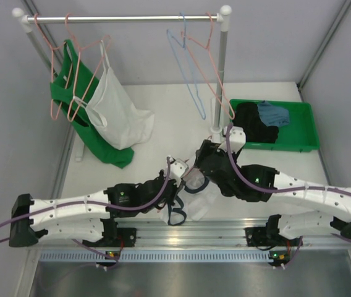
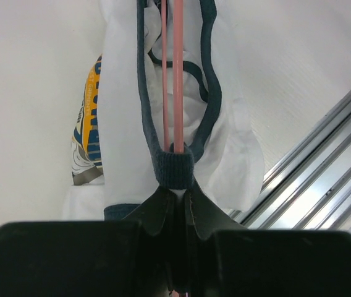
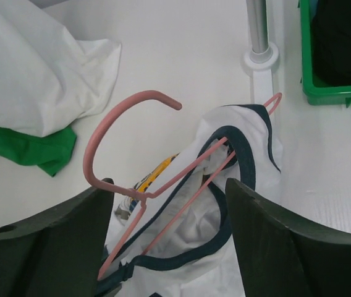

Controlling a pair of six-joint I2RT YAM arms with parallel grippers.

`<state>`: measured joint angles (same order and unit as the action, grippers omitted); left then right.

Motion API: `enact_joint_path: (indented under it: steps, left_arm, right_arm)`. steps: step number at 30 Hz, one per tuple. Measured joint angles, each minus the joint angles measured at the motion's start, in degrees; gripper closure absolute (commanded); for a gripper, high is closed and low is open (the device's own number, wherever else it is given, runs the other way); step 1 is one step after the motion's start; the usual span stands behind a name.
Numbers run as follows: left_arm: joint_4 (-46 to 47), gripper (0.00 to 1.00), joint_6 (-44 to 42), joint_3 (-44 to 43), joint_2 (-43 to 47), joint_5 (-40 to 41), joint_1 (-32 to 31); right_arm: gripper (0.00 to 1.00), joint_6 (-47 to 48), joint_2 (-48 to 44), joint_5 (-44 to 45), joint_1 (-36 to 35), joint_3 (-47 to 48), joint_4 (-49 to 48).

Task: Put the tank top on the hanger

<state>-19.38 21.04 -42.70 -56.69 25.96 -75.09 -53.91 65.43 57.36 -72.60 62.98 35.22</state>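
Note:
The tank top (image 1: pixel 199 199), white with navy trim, lies crumpled on the table between the two arms; its blue-and-yellow print shows in the left wrist view. A pink hanger (image 3: pixel 185 167) is threaded through its neck opening, with the hook sticking out up and to the left. My left gripper (image 2: pixel 175 192) is shut on a navy shoulder strap (image 2: pixel 174 172), and the hanger's two pink wires (image 2: pixel 178 74) run through that pinch. My right gripper (image 3: pixel 169 204) is open just above the tank top (image 3: pixel 256 133). Its fingers straddle the hanger's neck, which lies against the left finger (image 3: pixel 70 235).
A clothes rail (image 1: pixel 126 18) at the back carries pink hangers, a green top (image 1: pixel 70 93) and a plain white top (image 1: pixel 117 111) on the left. A light blue hanger (image 1: pixel 191 86) hangs on the right. A green bin (image 1: pixel 299 133) of dark clothes stands by the rail post (image 3: pixel 259 37).

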Motion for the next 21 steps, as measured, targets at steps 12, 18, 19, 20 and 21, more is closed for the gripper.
enact_joint_path:
  steps: [12, 18, 19, 20, 21]
  left_arm:
    - [0.50, 1.00, 2.58, 5.84, 7.67, 1.16, 0.04]
    - [-1.62, 1.00, 4.61, 5.90, 11.04, 2.16, 0.04]
    - [-2.10, 1.00, 4.96, 5.90, 11.74, 2.36, 0.04]
    - [-2.69, 1.00, 5.49, 5.90, 12.61, 2.56, 0.04]
    - [-3.54, 1.00, 6.08, 5.84, 13.62, 2.93, 0.04]
  right_arm:
    - [0.06, 5.27, -5.46, -5.75, -0.02, -1.11, -1.07]
    - [0.05, 6.01, -7.65, -6.60, -0.02, -1.11, -1.11]
    - [0.05, 6.19, -8.11, -6.71, -0.02, -1.11, -1.11]
    - [0.05, 6.25, -8.48, -6.73, -0.02, -1.11, -1.11]
    - [0.05, 6.32, -8.98, -6.73, -0.02, -1.11, -1.09]
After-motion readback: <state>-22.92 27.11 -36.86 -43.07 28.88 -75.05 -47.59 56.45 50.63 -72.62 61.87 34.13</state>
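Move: The pink hanger's hook is just off the right fingertips: about 2 cm ahead, 2 cm left and 3 cm below the hand point. The tank top's far strap, on the hanger's far shoulder, is some 8 cm ahead of that hand, 3 cm right and 12 cm down. The left hand already grips the near shoulder together with its strap; from it the hook is about 9 cm ahead, 7 cm right and 6 cm up. Up and back, with a slight drift right, the right hand draws about 3.5 cm away from the hook it has already released, its fingers spreading from partly open to fully wide and the wrist turning a little counter-clockwise. The left hand carries hanger and strap about 4 cm left, dipping slightly and then rising, its fingers keeping their grip while the wrist rolls and turns under 10 degrees. ##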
